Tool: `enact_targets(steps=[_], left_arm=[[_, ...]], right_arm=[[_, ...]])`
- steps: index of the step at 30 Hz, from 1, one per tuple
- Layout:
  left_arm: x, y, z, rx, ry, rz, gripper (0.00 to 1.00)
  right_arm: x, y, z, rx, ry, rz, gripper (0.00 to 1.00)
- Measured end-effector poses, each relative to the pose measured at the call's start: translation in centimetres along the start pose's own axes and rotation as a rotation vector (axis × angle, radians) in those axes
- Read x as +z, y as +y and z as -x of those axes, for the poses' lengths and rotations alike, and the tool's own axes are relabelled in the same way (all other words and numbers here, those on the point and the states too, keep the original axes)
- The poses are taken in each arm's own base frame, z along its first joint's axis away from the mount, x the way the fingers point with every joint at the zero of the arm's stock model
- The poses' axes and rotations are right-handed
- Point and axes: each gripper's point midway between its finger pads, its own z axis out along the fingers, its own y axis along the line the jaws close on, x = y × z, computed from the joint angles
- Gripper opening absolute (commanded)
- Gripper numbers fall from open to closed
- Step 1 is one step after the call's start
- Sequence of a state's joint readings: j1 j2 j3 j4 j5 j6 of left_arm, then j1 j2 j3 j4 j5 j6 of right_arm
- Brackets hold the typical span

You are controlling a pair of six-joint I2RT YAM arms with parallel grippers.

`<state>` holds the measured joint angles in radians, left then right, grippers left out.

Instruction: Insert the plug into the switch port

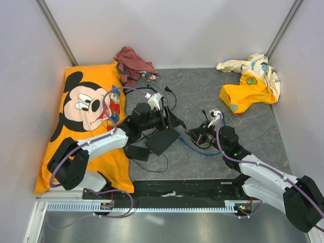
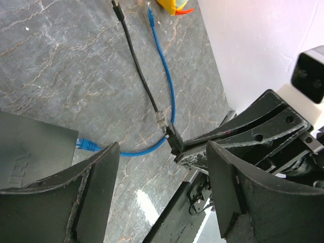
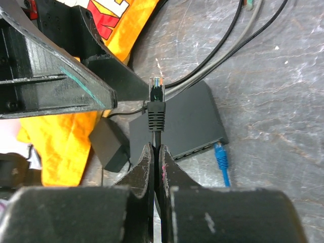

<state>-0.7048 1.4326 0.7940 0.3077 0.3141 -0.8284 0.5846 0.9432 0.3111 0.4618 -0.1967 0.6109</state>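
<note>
My right gripper (image 3: 156, 149) is shut on a black cable just behind its plug (image 3: 157, 101), whose clear tip points up and away from me. The plug hangs above the flat black switch (image 3: 187, 119); the switch ports (image 3: 202, 148) line its near edge. A blue plug (image 3: 219, 154) sits at the corner of that edge. In the top view the right gripper (image 1: 197, 135) is just right of the switch (image 1: 162, 140). My left gripper (image 2: 162, 172) is open with nothing between its fingers, hovering by the switch (image 2: 30, 152) and facing the held plug (image 2: 174, 139).
A black adapter brick (image 1: 136, 152) with a cord lies left of the switch. An orange Mickey pillow (image 1: 86, 116) covers the left side. A red cloth (image 1: 134, 63) lies at the back, a yellow garment (image 1: 250, 83) at the back right. Loose cables (image 1: 162, 93) trail behind the switch.
</note>
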Motion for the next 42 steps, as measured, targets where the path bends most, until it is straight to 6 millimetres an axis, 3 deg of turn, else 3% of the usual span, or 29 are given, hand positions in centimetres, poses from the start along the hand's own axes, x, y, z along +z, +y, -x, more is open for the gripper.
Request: enact_targets(steps=[7,15,22,28,31,35,38,42], left_arm=[[-0.1,-0.9,0.7,-0.017,-0.028,-0.024,0.71],[0.0,-1.1,1.1,-0.073,-0.043,-0.027,0.53],[0.7,-1.3,0.3,-0.098,-0.02,-0.027,0.44],[0.9,-1.3,-0.4,-0.112,0.007,-0.03,0.18],[1.0,-1.1,-0.6,-0.117,0.013,-0.027,0.02],[1.0,-1.1,-0.9,-0.118,0.022,-0.02,0.01],[1.0,-0.8,-1.1,-0.122,0.028,-0.008,0.02],[0.8,-0.4,-1.5,-0.127,0.041,0.009,0.02]], right_arm=[[-0.1,0.5,0.0,0.05,0.014,0.032,0.0],[-0.1,1.7,0.4,0.054,0.006,0.091,0.0],[0.0,1.7,0.1,0.049,0.017,0.094,0.0],[0.0,1.4,-0.1,0.029,0.023,0.089,0.01],[0.0,1.1,-0.4,0.011,0.035,0.076,0.13],[0.1,0.5,-0.6,-0.036,0.074,0.043,0.47],[0.3,-0.2,0.3,-0.098,0.079,-0.016,0.57],[0.5,-1.8,2.9,-0.218,0.044,-0.13,0.59]])
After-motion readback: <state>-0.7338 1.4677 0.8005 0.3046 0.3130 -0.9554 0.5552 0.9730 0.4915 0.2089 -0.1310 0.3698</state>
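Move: The plug sticks out of the right hand's shut fingertips, about 2 cm ahead and 2 cm left of that hand. From the open left hand it lies about 3 cm to the right, neither ahead nor back, at about the same height. The left fingers await it some 5 cm left and 2 cm ahead of the right hand. The switch is about 6 cm left, 8 cm back and 15 cm below the left hand; the blue connector in its side is 2 cm right, 7 cm back and as low. The plug, still pinched by the right hand, is held out leftward while the left hand lifts about 1.5 cm, then eases right and down and shuts on the plug's body. Only then do the right fingers open and let go, that hand backing away about 4 cm forward and right, rolling its left side down some 15 degrees. ##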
